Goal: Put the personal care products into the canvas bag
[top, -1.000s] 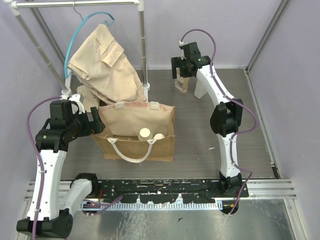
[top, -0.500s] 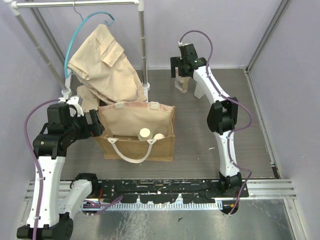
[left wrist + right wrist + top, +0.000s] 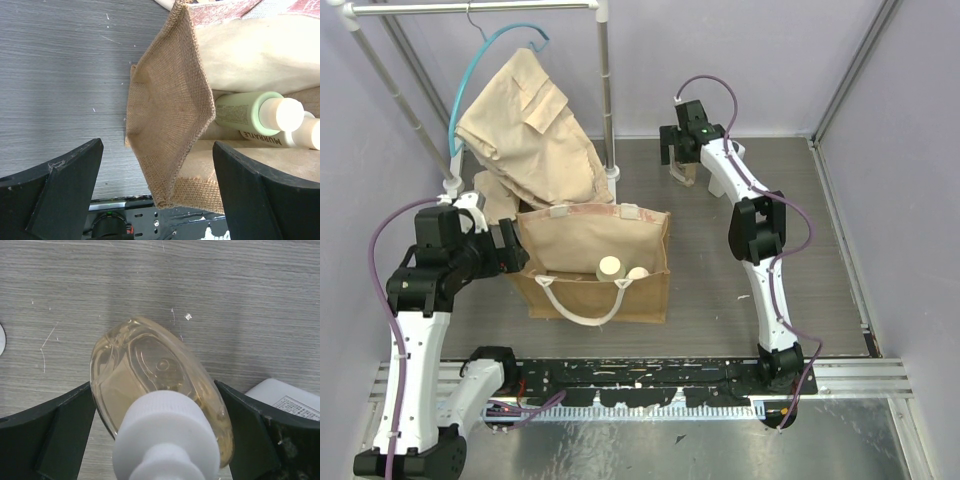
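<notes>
The tan canvas bag point(image 3: 595, 262) stands open at mid-left. An olive-green bottle point(image 3: 239, 110) and a cream-beige bottle point(image 3: 265, 138) lie inside it. My left gripper point(image 3: 515, 243) is open and straddles the bag's left wall point(image 3: 170, 115). It holds nothing. The amber bottle point(image 3: 150, 375) with a white cap stands on the table at the far back point(image 3: 682, 174). My right gripper point(image 3: 681, 158) is open and low around it, a finger close on each side. The flat white bottle point(image 3: 721, 180) stands just right of it and shows at a corner of the right wrist view point(image 3: 287, 400).
A beige garment point(image 3: 525, 130) on a teal hanger hangs from a metal rack point(image 3: 605, 90) behind the bag. Lilac walls close in the back and both sides. The rack's white foot point(image 3: 611, 172) is left of the amber bottle.
My right gripper has moved back and down so its fingers now flank the amber bottle. My left arm shifted slightly left and then held still at the bag's wall.
</notes>
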`<action>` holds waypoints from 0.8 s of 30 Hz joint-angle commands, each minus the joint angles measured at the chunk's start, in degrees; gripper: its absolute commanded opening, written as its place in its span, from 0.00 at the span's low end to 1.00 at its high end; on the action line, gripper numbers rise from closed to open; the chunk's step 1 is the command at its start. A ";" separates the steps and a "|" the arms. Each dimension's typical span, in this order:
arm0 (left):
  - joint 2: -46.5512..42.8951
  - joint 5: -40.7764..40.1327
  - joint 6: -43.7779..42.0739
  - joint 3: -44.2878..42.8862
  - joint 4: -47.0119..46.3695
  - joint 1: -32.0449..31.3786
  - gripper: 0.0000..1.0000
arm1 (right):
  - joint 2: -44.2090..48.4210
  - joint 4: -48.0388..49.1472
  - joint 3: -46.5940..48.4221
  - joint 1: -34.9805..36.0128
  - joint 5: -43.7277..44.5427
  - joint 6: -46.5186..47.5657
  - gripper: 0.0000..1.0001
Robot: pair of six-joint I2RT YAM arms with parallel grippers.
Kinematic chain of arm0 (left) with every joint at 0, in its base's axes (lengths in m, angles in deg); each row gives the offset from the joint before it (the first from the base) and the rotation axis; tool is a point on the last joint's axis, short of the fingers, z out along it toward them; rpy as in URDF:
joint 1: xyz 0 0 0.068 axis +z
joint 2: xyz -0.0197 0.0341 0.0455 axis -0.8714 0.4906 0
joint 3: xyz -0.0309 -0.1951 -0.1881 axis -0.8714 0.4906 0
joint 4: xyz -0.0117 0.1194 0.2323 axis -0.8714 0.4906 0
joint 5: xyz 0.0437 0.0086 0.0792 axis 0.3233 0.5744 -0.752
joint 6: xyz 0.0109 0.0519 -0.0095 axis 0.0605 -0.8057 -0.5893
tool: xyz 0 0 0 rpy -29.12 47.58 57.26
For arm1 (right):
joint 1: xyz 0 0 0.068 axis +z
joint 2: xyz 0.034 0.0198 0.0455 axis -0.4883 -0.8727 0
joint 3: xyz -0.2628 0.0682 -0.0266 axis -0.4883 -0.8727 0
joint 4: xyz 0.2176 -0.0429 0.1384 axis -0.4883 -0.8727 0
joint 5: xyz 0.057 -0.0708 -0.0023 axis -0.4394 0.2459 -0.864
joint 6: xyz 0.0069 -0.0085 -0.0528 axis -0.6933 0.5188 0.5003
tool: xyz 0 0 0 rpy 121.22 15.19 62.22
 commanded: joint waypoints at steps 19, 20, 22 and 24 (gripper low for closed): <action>1.72 1.16 -0.55 -0.18 -1.67 -0.09 0.98 | 2.96 3.15 -0.94 -0.26 -0.85 -0.31 0.01; 1.71 1.22 -0.57 -0.36 -1.63 -0.09 0.98 | 3.61 3.02 -1.42 -0.25 -0.27 -0.09 0.01; 1.66 1.28 -0.55 -0.51 -1.56 -0.09 0.98 | 5.17 2.40 -2.17 -0.20 0.83 0.64 0.01; 1.52 1.50 -0.49 -0.50 -1.53 -0.09 0.98 | 7.18 1.49 -2.82 -0.24 0.48 1.12 0.01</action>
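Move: The tan liquid bottle already stands between the right hand's open fingers, about 1 cm ahead with its middle about 2 cm below. The white bottle is some 9 cm to the right of that hand and 2 cm back, and the canvas bag about 15 cm to its left and 23 cm back. From the left hand the tan bottle lies about 38 cm ahead, 27 cm right and 15 cm below. The fingers of the right hand close from wide open to a little over half and pinch the tan bottle's sides below its white cap. Before closing, the hand eases about 1 cm forward to bring the bottle well between the pads, then holds nearly still with its wrist steady and keeps the grip. ##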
